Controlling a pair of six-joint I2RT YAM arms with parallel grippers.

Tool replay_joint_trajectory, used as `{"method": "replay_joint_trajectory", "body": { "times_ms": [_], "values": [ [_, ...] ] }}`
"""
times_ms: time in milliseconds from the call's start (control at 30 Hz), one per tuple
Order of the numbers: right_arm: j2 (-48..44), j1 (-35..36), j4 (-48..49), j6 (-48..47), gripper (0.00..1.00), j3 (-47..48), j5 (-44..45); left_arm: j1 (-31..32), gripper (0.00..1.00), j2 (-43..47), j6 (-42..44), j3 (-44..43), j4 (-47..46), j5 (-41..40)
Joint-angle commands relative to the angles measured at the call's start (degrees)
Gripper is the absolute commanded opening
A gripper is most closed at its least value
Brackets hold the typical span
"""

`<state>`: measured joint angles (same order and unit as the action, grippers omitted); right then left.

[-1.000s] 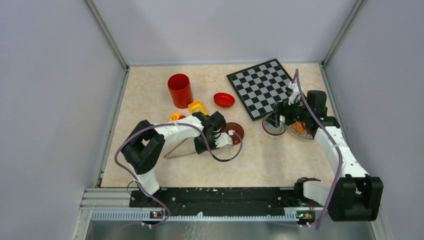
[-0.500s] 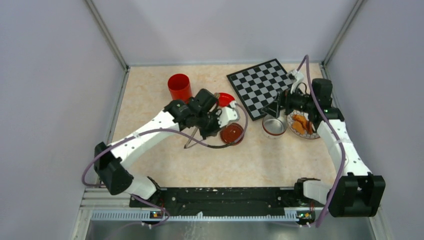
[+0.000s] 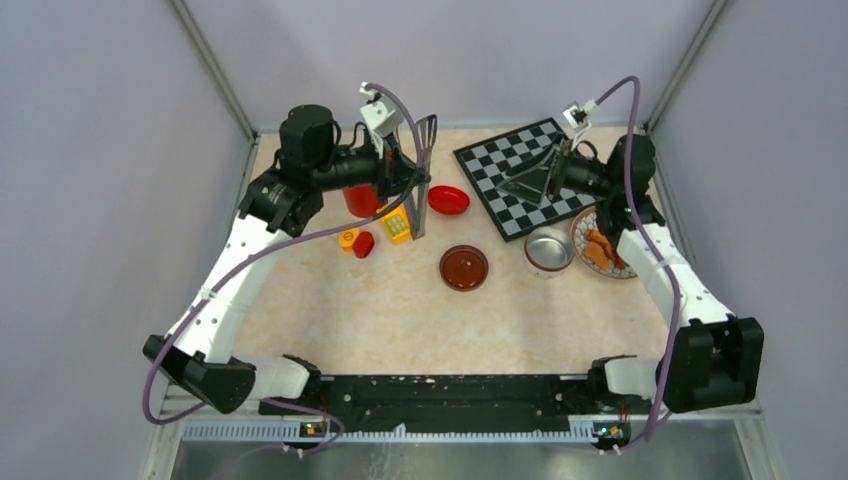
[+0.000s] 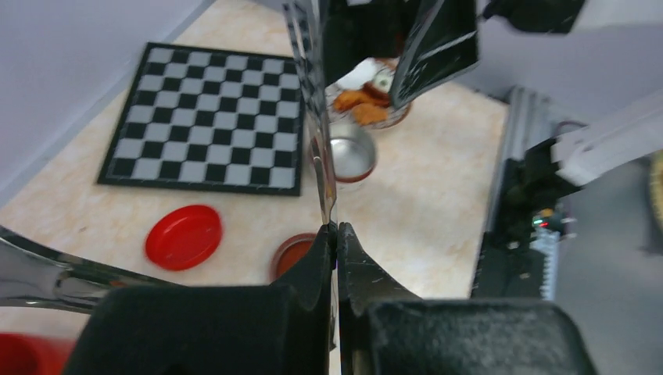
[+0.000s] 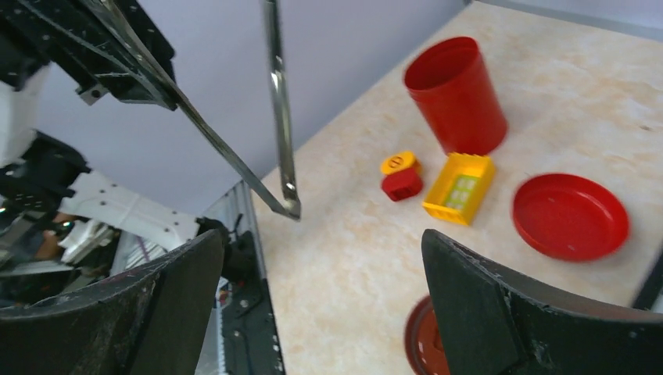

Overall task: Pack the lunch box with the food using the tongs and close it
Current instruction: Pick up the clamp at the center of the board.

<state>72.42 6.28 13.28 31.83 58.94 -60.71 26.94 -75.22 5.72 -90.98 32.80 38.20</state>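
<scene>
My left gripper (image 3: 412, 175) is raised above the table near the red cup and is shut on the slim silver tongs (image 3: 424, 170), which hang steeply in the air. In the left wrist view the jaws (image 4: 336, 230) pinch one tong arm (image 4: 321, 156). The steel lunch box (image 3: 548, 250) stands open by the chessboard, and it also shows in the left wrist view (image 4: 349, 156). Its brown-red lid (image 3: 464, 268) lies flat to the left. Orange-brown food (image 3: 601, 248) sits on a patterned plate (image 3: 585, 222). My right gripper (image 3: 520, 185) hovers open over the chessboard, empty, and its wrist view (image 5: 322, 238) looks toward the tongs (image 5: 277, 117).
A chessboard (image 3: 520, 175) lies at the back right. A red cup (image 3: 357, 200), a red bowl (image 3: 448, 199) and small yellow and red blocks (image 3: 395, 222) stand at the back left. Grey walls close in three sides.
My left arm has lifted the tongs off the table beside the lid, up and back toward the red cup. My right arm rose from the lunch box and went back over the chessboard.
</scene>
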Motion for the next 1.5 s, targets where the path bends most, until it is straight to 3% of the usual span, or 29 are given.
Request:
{"method": "replay_joint_trajectory", "body": {
  "times_ms": [0,200,333,400,500,700,900,1167,1467],
  "values": [
    [1.73,5.53,21.43,17.00,0.95,-0.13,-2.21,-2.32,0.00,-0.22,-16.27,-0.65,-14.48,14.75],
    [4.88,9.75,46.36,37.11,0.95,-4.86,-2.02,-7.65,0.00,-0.85,-41.44,6.05,-39.85,21.34],
    [4.86,12.33,44.99,36.65,0.95,-5.58,-0.46,-10.84,0.00,-0.75,-63.23,16.54,-70.75,23.27],
    [5.51,13.80,46.85,38.83,0.95,-6.47,-0.36,-11.40,0.00,-1.16,-68.61,18.75,-79.48,22.30],
    [6.18,16.22,49.57,42.30,0.95,-7.84,0.43,-11.66,0.00,-1.40,-66.59,18.46,-77.06,21.97],
    [6.83,20.01,40.41,36.47,0.95,-8.03,2.73,-11.73,0.00,-0.96,-67.74,19.75,-77.03,21.02],
    [9.64,23.07,44.97,41.41,0.94,-6.35,2.70,-11.74,0.00,-0.13,-68.47,21.62,-78.37,21.30],
    [12.05,27.02,49.66,46.93,0.80,-2.48,5.69,-11.86,0.00,-0.86,-69.98,23.34,-79.58,19.21],
    [12.75,27.11,40.21,43.22,0.67,1.30,10.99,-11.82,0.00,-0.91,-69.72,24.38,-76.29,17.35]
  ]
}}
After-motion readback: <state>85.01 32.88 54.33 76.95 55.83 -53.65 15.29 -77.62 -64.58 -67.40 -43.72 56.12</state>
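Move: About 17 cm to the right hand's left, some 3 cm back and 5 cm higher, is the middle of the clamp, already held up by the left fingers with its hinge end hanging back and down. The open right gripper lies roughly 17 cm right, 3 cm ahead and 6 cm below the left hand. From the right hand the red dish is about 14 cm ahead, 12 cm left, and the brown dish 3 cm back, 8 cm left, both some 32 cm down. Reaching for the held clamp, the right hand travels about 14 cm left and 9 cm back, turning roughly 25 degrees counter-clockwise with its fingertips tilting up, then closes partway around the legs near the hinge; a firm pinch can't be seen yet. The left hand keeps its grip, rises about 6 cm and tips its fingers up some 40 degrees to present the clamp. ##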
